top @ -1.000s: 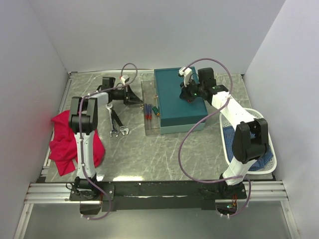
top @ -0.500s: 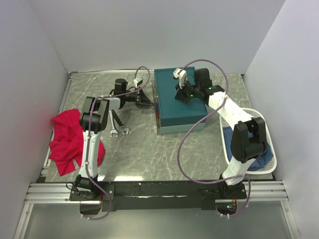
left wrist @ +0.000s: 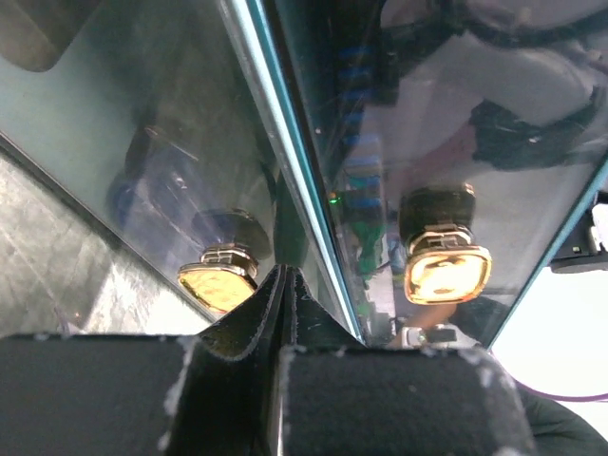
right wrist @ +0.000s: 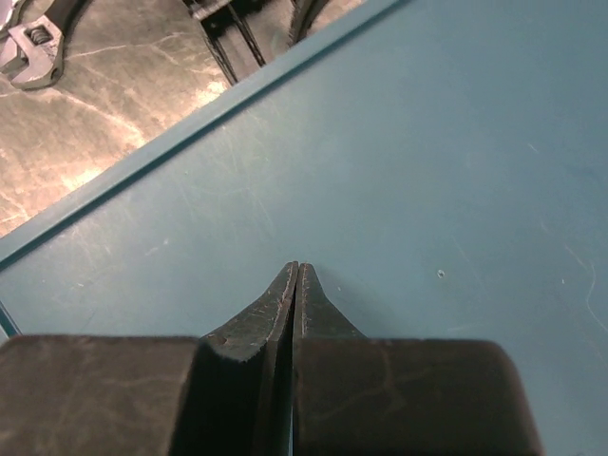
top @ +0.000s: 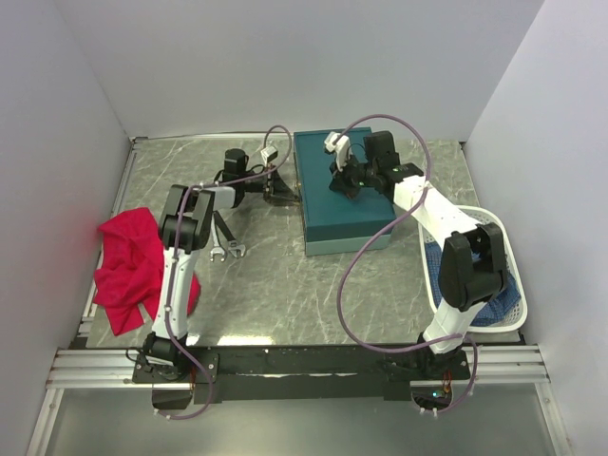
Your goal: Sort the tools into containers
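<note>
The teal box (top: 353,204) stands mid-table with its drawers pushed in. My right gripper (top: 344,180) rests shut on the box top, its tips (right wrist: 297,268) touching the teal surface (right wrist: 446,161). Against the box's left side my left gripper (top: 283,193) is shut, its tips (left wrist: 283,272) at a glossy edge between two gold drawer knobs. Silver wrenches (top: 224,242) lie on the table left of the box, and one wrench head (right wrist: 33,43) shows in the right wrist view. The white basket (top: 513,309) with blue lining sits at the right. Other tools are hidden.
A red cloth (top: 128,271) lies crumpled at the left edge beside the left arm. White walls close in the table on three sides. Purple cables (top: 356,275) loop over both arms and the table in front of the box.
The box has gone from open to shut, hiding the screwdrivers that lay in its clear part. My left gripper moved right up to the box. The right gripper shifted slightly left on the box.
</note>
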Tool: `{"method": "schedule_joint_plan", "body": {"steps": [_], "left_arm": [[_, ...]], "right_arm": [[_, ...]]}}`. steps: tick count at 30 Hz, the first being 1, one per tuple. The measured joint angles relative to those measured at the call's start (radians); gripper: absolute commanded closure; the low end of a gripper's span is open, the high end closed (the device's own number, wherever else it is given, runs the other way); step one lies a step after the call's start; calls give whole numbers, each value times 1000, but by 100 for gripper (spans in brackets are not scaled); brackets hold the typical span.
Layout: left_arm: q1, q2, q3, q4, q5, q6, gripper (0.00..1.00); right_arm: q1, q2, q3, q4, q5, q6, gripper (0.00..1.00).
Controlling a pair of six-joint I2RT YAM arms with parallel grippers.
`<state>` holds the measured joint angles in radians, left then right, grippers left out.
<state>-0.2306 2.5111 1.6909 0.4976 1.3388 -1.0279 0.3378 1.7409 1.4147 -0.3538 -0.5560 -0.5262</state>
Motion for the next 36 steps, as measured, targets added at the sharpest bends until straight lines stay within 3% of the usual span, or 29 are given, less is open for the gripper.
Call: {"method": "schedule_joint_plan", "body": {"steps": [6,9,10,12,13,14,17,23,25,28,30,32,36], "left_arm": [[-9,29,16,67,8,-51,91],[-9,34,20,84,11,-70,72],[-8,33,17,89,12,-82,60],[3,4,-19,94,10,-103,56],[9,-21,-50,97,10,-111,52],[18,-53,-89,95,8,-114,50],[82,-163,-185,-13,-3,-74,35],[235,-272,-107,-407,-37,227,28],[240,-274,-110,-362,-34,190,28],[211,-274,-178,-161,-33,25,29],[188,-273,-185,-148,-41,-4,27],[170,-277,-121,-335,-90,110,22],[185,-352,-39,-723,-337,397,22]], "right_arm": [[24,8,8,7,19,-18,100],[38,12,12,14,38,-24,100],[43,13,15,14,45,-30,100],[52,16,21,14,57,-37,100],[56,16,22,14,64,-38,97],[57,16,23,14,70,-38,80],[64,14,23,27,107,-16,50],[66,11,23,51,160,5,44],[66,11,24,51,166,8,43],[68,11,34,40,175,9,41],[69,11,42,25,184,12,40],[70,11,48,13,193,13,39],[73,11,57,-5,206,25,39]]}}
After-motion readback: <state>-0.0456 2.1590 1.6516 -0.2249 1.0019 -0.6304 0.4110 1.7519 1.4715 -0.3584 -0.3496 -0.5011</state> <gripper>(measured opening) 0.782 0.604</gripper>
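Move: The cabinet's closed lower drawer front stands about 2 cm to the right of the left fingertips' midpoint, level with it, with its gold knob roughly 2 cm lower. The adjustable wrench lies some 17 cm left and 6 cm back, the combination wrench about 20 cm left and 5 cm back, both some 6 cm below. From the right hand, over the cabinet top, that drawer front is about 10 cm left, 2 cm ahead and 12 cm below. Left hand backs off the closed drawer, about 11 cm left and 6 up, opening; right fingers open too. ##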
